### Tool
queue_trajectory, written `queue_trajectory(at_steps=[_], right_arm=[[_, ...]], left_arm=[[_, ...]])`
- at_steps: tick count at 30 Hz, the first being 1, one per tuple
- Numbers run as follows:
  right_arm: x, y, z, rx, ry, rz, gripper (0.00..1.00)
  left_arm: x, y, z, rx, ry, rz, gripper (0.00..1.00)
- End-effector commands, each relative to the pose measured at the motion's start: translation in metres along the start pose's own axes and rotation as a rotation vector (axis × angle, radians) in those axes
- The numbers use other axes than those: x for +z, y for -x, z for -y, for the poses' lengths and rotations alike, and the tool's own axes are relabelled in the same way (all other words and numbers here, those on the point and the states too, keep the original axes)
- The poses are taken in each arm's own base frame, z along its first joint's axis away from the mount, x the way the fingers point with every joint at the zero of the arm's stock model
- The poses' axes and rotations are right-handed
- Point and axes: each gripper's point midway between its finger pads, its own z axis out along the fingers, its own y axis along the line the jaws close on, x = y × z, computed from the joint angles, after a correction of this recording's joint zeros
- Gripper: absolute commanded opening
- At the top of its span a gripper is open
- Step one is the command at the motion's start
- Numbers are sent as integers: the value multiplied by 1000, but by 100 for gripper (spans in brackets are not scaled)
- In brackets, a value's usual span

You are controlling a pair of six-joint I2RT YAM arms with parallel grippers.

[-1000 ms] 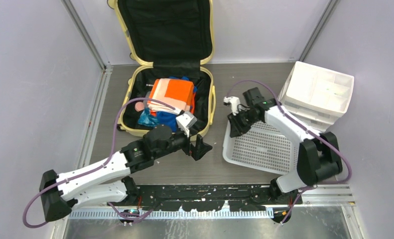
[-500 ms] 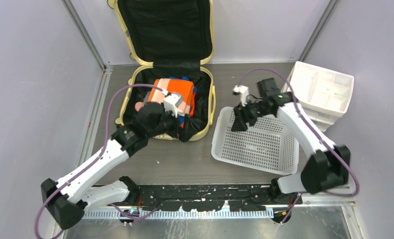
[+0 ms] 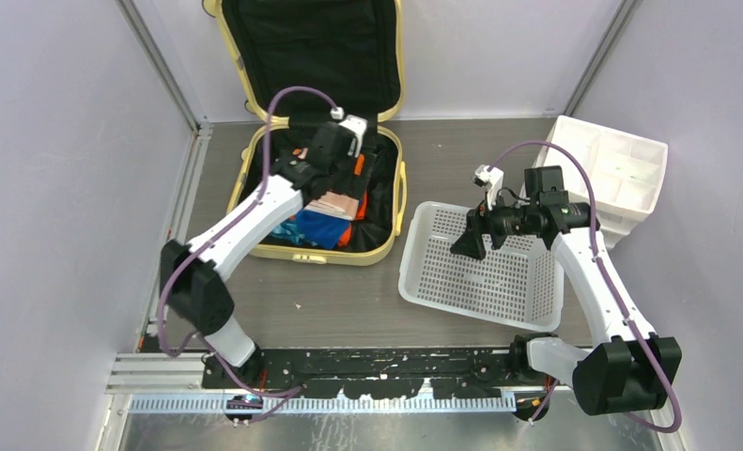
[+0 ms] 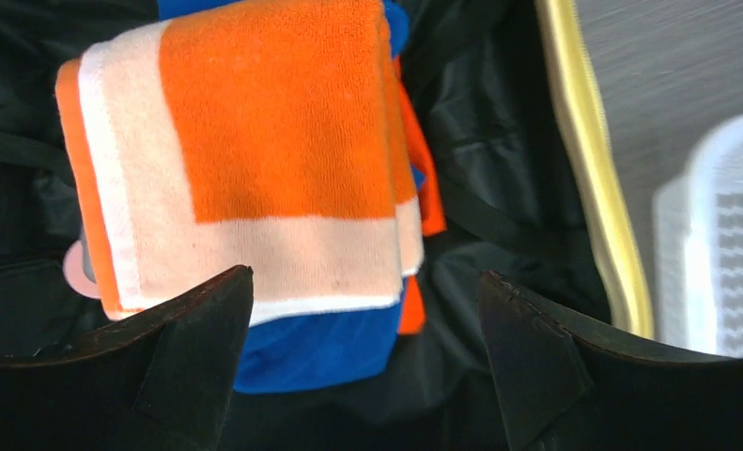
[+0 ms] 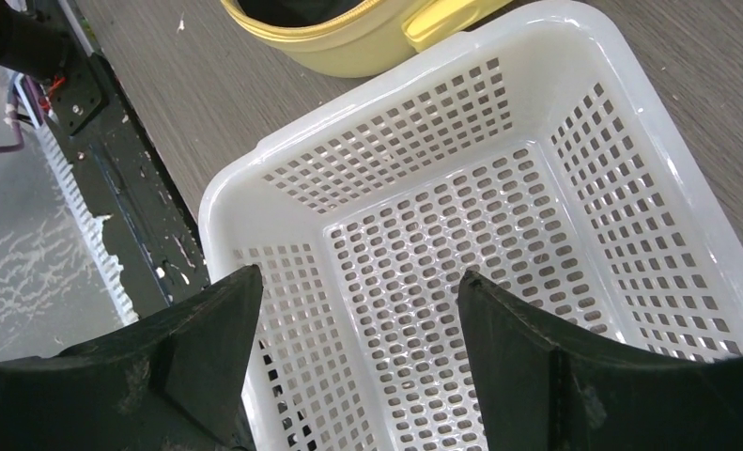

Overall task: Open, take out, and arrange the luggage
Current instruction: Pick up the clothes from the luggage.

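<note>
The pale yellow luggage (image 3: 400,202) lies open at the back left, with its black-lined lid (image 3: 311,47) standing against the wall. Inside is a folded orange and peach towel (image 4: 273,122) on top of blue cloth (image 4: 320,348). My left gripper (image 3: 337,174) hangs open over the towel's near edge (image 4: 366,274), holding nothing. My right gripper (image 3: 480,242) is open above the inside of the white perforated basket (image 3: 407,268), also empty (image 5: 358,275). The luggage's yellow rim shows in both wrist views (image 4: 583,150) (image 5: 367,47).
The basket (image 5: 255,155) sits just right of the luggage, close to its side handle. A white stacked drawer bin (image 3: 602,174) stands at the back right. Grey walls close in on the left, right and back. The black base rail (image 3: 377,362) runs along the near edge.
My left arm swung from in front of the luggage to over its contents. The basket slid left toward the luggage. My right gripper opened, left the basket's far corner and now hangs over its interior.
</note>
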Motion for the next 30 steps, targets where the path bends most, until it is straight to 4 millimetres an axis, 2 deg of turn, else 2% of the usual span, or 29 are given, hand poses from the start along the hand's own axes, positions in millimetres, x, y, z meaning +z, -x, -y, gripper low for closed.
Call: queue_trajectory(at_steps=[1, 6, 9, 11, 14, 20, 22, 26, 30], right_arm=[[-4, 11, 6, -32, -38, 40, 82], [-6, 9, 13, -14, -63, 43, 82], [-5, 6, 17, -1, -68, 33, 83], [-4, 5, 19, 4, -72, 27, 83], [-4, 3, 22, 11, -76, 23, 83], [-3, 2, 23, 19, -76, 17, 83], [-2, 1, 24, 21, -75, 14, 83], [-2, 0, 24, 24, -76, 11, 83], [-3, 0, 25, 26, -77, 15, 83]], left_arm=[[28, 0, -13, 127, 246, -36, 90], [65, -4, -6, 189, 335, -72, 89], [83, -8, -4, 198, 356, -73, 83], [95, -13, -3, 209, 365, -86, 82], [105, -19, -4, 226, 396, -95, 82], [110, -23, -15, 257, 476, -92, 69], [107, -19, -13, 249, 463, -82, 57], [96, -10, -9, 232, 428, -54, 26], [85, -6, -8, 247, 402, -46, 16]])
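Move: The folded orange-and-white clothes on top of the luggage pile lie about 8 cm ahead of the left hand, 6 cm to its left and 12 cm below. The blue clothes are some 11 cm nearer than them, straight back; the luggage's right rim runs about 12 cm to the hand's right and 6 cm ahead, 14 cm lower. From the right hand, the orange clothes lie roughly 19 cm ahead, 30 cm left and 9 cm below. Left hand sinks about 10 cm and forward 6 cm, rolling left side up, and pinches the orange clothes' right edge. ##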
